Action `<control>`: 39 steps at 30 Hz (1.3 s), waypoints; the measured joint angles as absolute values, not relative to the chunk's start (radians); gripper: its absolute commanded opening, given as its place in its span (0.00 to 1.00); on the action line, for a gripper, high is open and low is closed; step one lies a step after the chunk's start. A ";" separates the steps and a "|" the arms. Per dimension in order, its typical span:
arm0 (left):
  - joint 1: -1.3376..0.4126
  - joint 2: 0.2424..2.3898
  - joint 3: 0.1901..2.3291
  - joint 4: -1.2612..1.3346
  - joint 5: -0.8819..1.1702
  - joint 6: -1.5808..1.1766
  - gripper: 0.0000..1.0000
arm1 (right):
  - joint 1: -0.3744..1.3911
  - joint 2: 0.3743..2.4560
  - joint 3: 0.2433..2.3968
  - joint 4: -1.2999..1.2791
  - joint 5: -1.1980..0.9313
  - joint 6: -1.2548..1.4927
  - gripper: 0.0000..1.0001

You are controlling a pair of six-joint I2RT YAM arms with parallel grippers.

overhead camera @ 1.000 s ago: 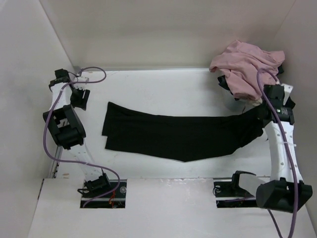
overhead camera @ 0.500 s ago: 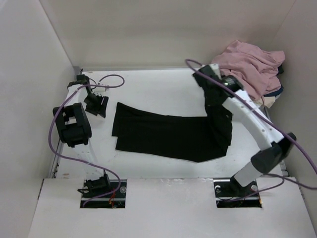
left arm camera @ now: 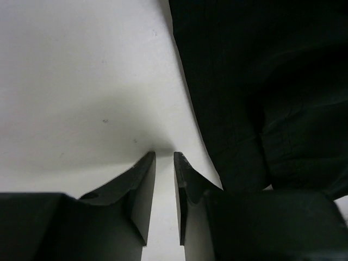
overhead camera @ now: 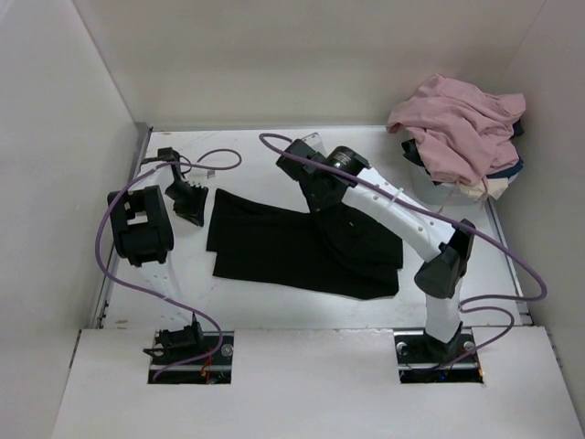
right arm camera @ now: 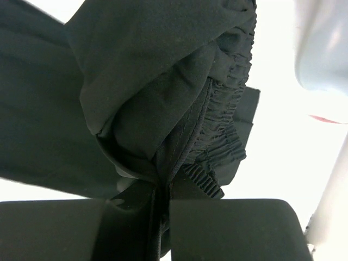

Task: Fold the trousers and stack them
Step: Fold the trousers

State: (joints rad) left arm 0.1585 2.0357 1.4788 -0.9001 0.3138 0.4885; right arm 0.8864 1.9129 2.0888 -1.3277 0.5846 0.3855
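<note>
The black trousers (overhead camera: 274,247) lie across the middle of the white table (overhead camera: 274,155). Their right end is lifted and folded over to the left. My right gripper (overhead camera: 315,187) is shut on the gathered elastic waistband and holds it above the trousers' upper middle. In the right wrist view the cloth (right arm camera: 163,65) bunches between the right gripper's (right arm camera: 160,187) jaws. My left gripper (overhead camera: 192,208) sits low on the table just left of the trouser legs' end. In the left wrist view its jaws (left arm camera: 164,155) are nearly together and hold nothing, with the trousers (left arm camera: 261,81) beside them on the right.
A dusty-pink garment (overhead camera: 457,123) is heaped at the back right corner over navy and cream cloth (overhead camera: 505,174). White walls enclose the table on the left, back and right. A purple cable (overhead camera: 215,163) loops by the left arm.
My right gripper has swept from the far right edge to the left with the waistband, folding the trousers over themselves. The trousers slid a little right. The left gripper moved right, up to the leg ends.
</note>
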 measured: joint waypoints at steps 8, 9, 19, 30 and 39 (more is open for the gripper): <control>0.163 2.037 1.470 -0.889 0.346 0.470 0.17 | 0.975 1.997 2.165 -1.354 0.522 0.447 0.01; 0.163 2.037 1.470 -0.888 0.350 0.467 0.17 | 0.981 2.014 2.185 -1.354 0.517 0.449 0.01; 0.170 2.037 1.468 -0.886 0.368 0.452 0.25 | 0.992 2.103 2.257 -1.264 0.463 0.438 0.31; 0.295 2.046 1.521 -0.883 0.373 0.415 0.39 | 1.117 2.066 2.146 -0.941 0.226 0.281 0.56; 0.259 1.882 1.612 -0.995 0.410 0.438 0.54 | 0.984 1.526 1.512 -0.888 0.347 0.498 0.56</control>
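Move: My right hand holds the bunched waist of the trousers up high. The leg ends I take it towards lie about 27 cm to its left, roughly level ahead and some 23 cm below; the new fold at the trousers' other end lies about 22 cm to its right, 4 cm back and 23 cm below. My left hand, low and empty, has the leg ends about 5 cm to its right and 2 cm back, and their far corner about 9 cm ahead and 6 cm right. My right hand sweeps the waist about 20 cm left, easing back some 7 cm and slightly down, and opens on the way to let it go over the legs while turning counter-clockwise; then, empty and open, it swings some 16 cm back right. My left hand waits low beside the leg ends, then opens, slides about 6 cm left away from them, rises some 9 cm and comes partly back right. ##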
